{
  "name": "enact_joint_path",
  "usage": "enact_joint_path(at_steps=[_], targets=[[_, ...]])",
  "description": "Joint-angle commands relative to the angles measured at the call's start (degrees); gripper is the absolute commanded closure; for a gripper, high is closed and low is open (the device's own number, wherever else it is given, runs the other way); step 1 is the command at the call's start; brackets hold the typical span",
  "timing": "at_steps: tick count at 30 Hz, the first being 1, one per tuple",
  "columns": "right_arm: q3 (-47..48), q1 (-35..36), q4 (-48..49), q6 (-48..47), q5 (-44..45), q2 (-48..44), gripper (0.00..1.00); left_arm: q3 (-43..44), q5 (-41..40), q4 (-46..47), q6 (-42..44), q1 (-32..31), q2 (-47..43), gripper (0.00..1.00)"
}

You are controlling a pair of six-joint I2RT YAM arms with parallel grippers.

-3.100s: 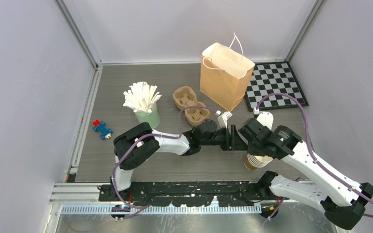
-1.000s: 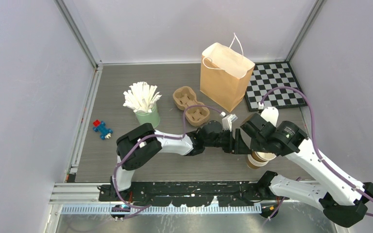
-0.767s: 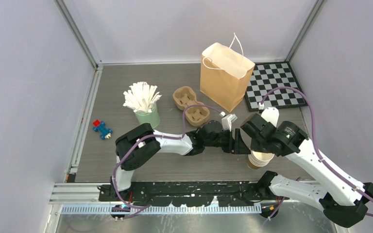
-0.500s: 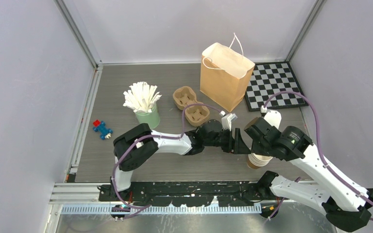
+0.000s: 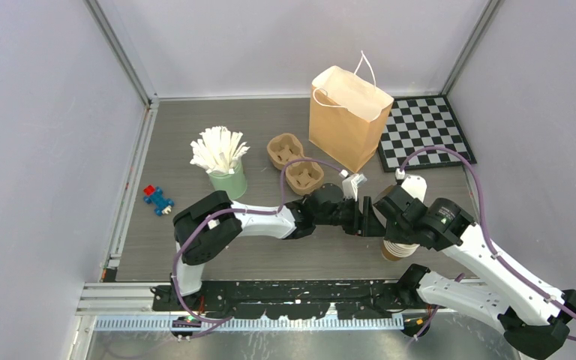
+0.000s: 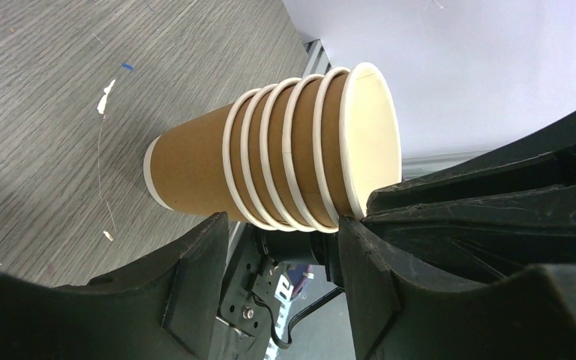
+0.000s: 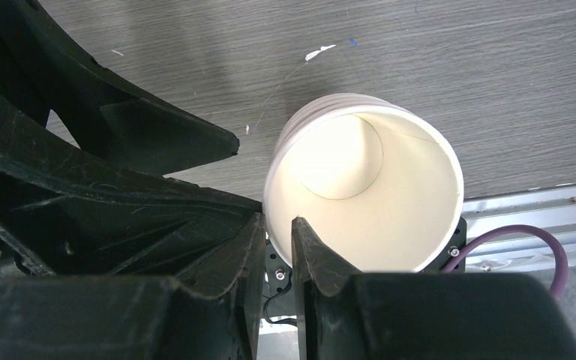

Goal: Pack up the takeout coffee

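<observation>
The takeout coffee, a lidded cup, is out of view. A stack of lidless brown paper cups stands near the front right, also seen as the stack and from above as the white-lined top cup. My left gripper is open, and its fingers lie beside the stack, spaced along its height. My right gripper straddles the top cup's rim, one finger inside the cup and one outside. Only a narrow gap separates them, and whether they pinch the rim is unclear.
An open brown paper bag stands at the back, beside a checkerboard. A pulp cup carrier lies left of the bag. A green cup of white sticks and a small red-blue toy sit at the left.
My right wrist has shifted only slightly over the stack. The left arm has hardly moved.
</observation>
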Motion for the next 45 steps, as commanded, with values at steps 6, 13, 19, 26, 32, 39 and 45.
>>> enact_joint_path(at_steps=[6, 13, 19, 26, 32, 39, 45], targets=[[-0.2, 0.3, 1.3, -0.8, 0.1, 0.4, 0.76, 2.7, -0.6, 0.5, 0.3, -0.2, -1.9, 0.43], [-0.5, 0.3, 1.3, -0.1, 0.5, 0.0, 0.81, 2.8, -0.8, 0.7, 0.5, -0.2, -1.4, 0.42], [0.1, 0.3, 1.4, -0.1, 0.9, 0.8, 1.00, 2.7, -0.8, 1.0, 0.5, -0.2, -1.4, 0.43], [0.1, 0.3, 3.3, -1.7, 0.9, -2.1, 1.00, 0.7, -1.1, 1.6, -1.0, 0.9, -3.5, 0.43], [1.8, 0.3, 6.3, 0.8, 3.2, -0.2, 1.00, -3.9, -2.8, -0.4, 0.2, 2.9, -8.5, 0.43], [3.1, 0.3, 13.0, 4.2, 2.5, 6.1, 1.00, -9.3, -6.1, -3.6, 2.5, 3.1, -14.3, 0.42], [3.9, 0.3, 14.7, 5.8, 3.0, 8.3, 1.00, -9.7, -4.9, -0.8, 1.5, 3.2, -13.0, 0.42]])
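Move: The stack of paper cups stands upright with the left side of its top rim between the right fingertips; its middle is about 4 cm to the right of that hand and some 6 cm below. From the right hand, the cup carrier lies roughly 27 cm ahead and 22 cm left, about 11 cm lower, and the paper bag about 36 cm ahead and 5 cm left. From the left hand, the stack's middle is some 7 cm to the right, 1 cm back and 4 cm lower. The cup stack's rim is first pinched where the right fingers already straddle it: they shut on the wall with the hand nearly still. The right hand then drags the stack forward and left, about 4 cm each way, at a level height towards the carrier. Meanwhile the left hand, fingers still half open beside the cups, backs off some 5 cm left, rising and edging forward, and turns slightly counter-clockwise. ##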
